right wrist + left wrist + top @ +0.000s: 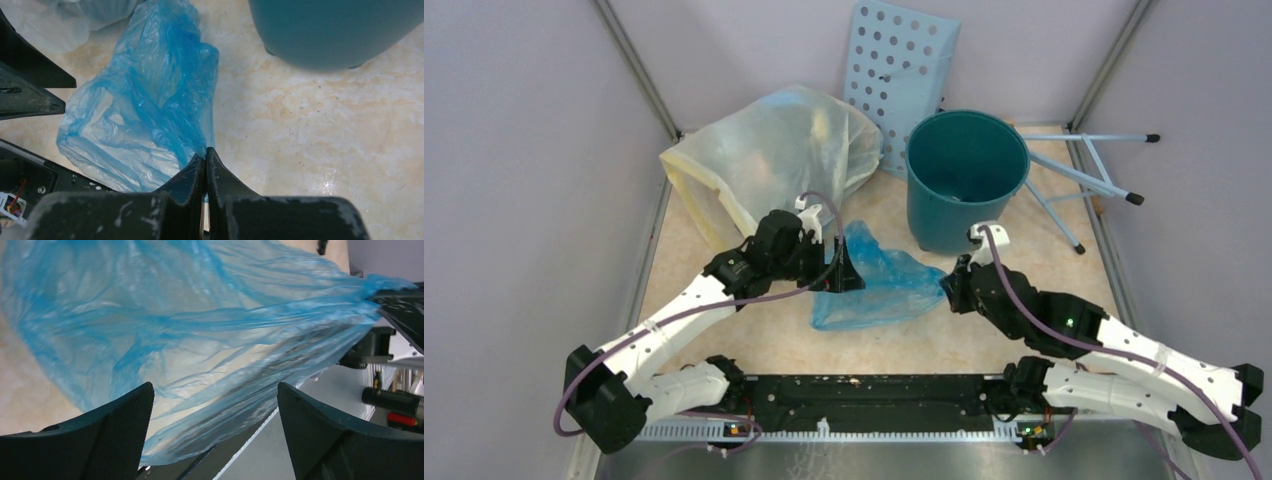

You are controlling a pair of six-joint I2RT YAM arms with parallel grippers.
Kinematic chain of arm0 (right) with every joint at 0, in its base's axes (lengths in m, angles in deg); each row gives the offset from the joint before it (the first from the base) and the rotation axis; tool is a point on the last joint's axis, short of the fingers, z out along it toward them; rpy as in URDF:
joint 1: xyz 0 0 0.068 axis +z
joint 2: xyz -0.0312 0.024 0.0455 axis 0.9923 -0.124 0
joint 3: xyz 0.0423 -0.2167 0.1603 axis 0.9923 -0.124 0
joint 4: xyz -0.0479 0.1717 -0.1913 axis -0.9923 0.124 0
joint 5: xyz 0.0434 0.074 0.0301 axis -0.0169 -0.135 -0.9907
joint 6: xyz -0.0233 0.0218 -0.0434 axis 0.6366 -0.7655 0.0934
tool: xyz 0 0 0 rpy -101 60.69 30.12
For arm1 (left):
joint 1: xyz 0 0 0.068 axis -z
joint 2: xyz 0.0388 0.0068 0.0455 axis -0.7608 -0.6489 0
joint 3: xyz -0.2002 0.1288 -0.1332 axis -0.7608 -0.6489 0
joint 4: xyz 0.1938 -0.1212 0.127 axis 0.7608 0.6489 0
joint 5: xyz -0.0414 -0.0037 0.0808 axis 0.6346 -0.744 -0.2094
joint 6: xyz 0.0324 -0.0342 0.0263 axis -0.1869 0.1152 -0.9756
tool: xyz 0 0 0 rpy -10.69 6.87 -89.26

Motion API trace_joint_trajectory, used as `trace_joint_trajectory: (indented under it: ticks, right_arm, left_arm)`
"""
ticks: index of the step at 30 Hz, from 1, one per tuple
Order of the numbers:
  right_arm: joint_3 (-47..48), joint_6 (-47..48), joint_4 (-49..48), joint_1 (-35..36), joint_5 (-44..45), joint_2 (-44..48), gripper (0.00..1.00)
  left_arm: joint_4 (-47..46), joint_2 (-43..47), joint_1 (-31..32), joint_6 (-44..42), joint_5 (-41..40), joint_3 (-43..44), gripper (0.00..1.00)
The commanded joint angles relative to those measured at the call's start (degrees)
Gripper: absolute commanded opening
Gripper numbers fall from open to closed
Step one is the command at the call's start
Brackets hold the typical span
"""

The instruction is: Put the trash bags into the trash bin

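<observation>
The thin light-blue trash bag [879,280] hangs from my right gripper between my two arms. My right gripper [949,288] is shut on its right edge; in the right wrist view the fingers [206,155] pinch a fold of the trash bag [145,110]. My left gripper [844,270] stands open at the bag's left side. In the left wrist view the two fingers are wide apart and the trash bag [200,325] stretches beyond them, with nothing gripped. The dark-teal trash bin [966,175] stands upright behind the right gripper, its wall [340,30] showing in the right wrist view.
A large whitish translucent bag [774,155] with yellowish edges sits behind the left arm. A pale-blue perforated panel [899,70] leans on the back wall. A light-blue metal frame [1084,170] lies right of the bin. A black rail [874,395] runs along the near edge.
</observation>
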Motion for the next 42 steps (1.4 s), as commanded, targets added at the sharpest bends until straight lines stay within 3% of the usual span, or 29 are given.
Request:
trace_joint_trajectory:
  ticks: [1,6,13,23,27,29,30,32,33,34,42]
  right_arm:
    - [4.71,0.81,-5.38,-0.17,-3.74,-3.41,0.0]
    - [6.43,0.21,-6.93,-0.23,-4.64,-4.6,0.0]
    - [10.39,-2.4,-5.89,-0.2,-8.01,-6.18,0.0]
    - [15.63,-3.26,-5.18,-0.23,-9.58,-10.41,0.0]
    - [16.09,-3.16,-5.44,-0.23,-10.06,-11.0,0.0]
    - [16.05,-2.9,-4.91,-0.25,-9.27,-10.94,0.0]
    - [16.01,-2.7,-4.24,-0.21,-8.5,-10.96,0.05]
    - [16.04,-1.96,-2.6,-0.22,-6.93,-11.25,0.47]
    - [15.83,-1.38,-2.14,-0.23,-6.63,-11.39,0.62]
    - [15.33,-0.21,-2.31,-0.23,-7.3,-11.51,0.68]
    - [6.06,3.18,-12.25,-0.23,-16.58,-9.24,0.75]
  left_arm:
    - [-6.76,0.15,0.79,-5.86,5.97,2.43,0.96]
    - [-6.39,-2.91,2.37,-13.17,8.71,6.52,0.97]
    - [-8.53,-3.77,10.66,-26.75,1.22,8.91,0.92]
    - [-13.9,-2.81,15.08,-27.18,-9.13,6.54,0.92]
    - [-13.7,-4.99,15.08,-25.3,-14.46,7.48,0.78]
    - [-13.1,-5.84,15.08,-24.0,-17.53,8.15,0.55]
    - [-12.51,-6.2,15.08,-22.87,-19.09,8.6,0.4]
    - [-11.09,-6.56,15.0,-20.15,-23.08,9.7,0.13]
    - [-10.48,-6.71,14.93,-18.96,-23.35,10.44,0.04]
    - [-9.81,-6.88,14.91,-17.64,-23.35,11.3,0.0]
    - [-4.66,-10.52,11.31,-4.37,-14.49,17.75,0.0]
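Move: The empty blue trash bag's middle is about 4 cm to the left hand's right, level with it fore and aft, some 9 cm below its open fingers. The trash bin stands roughly 19 cm ahead and 22 cm right of that hand; the big translucent bag is around 25 cm ahead, 19 cm left. The right hand still pinches one end of the blue bag, whose middle is 15 cm left, 4 cm ahead and 10 cm below; the bin is 23 cm ahead of it, 3 cm right. The left fingers close to a pinch on the blue bag and the right fingers open to let go of its end. Before that the left hand swings about 6 cm right and rises 5, easing back slightly and tilting some 30 degrees, then reaches forward 5 cm or so, dipping to pinch and lifting again; the right hand carries its end left and up, about 6 cm each, towards the left hand. ##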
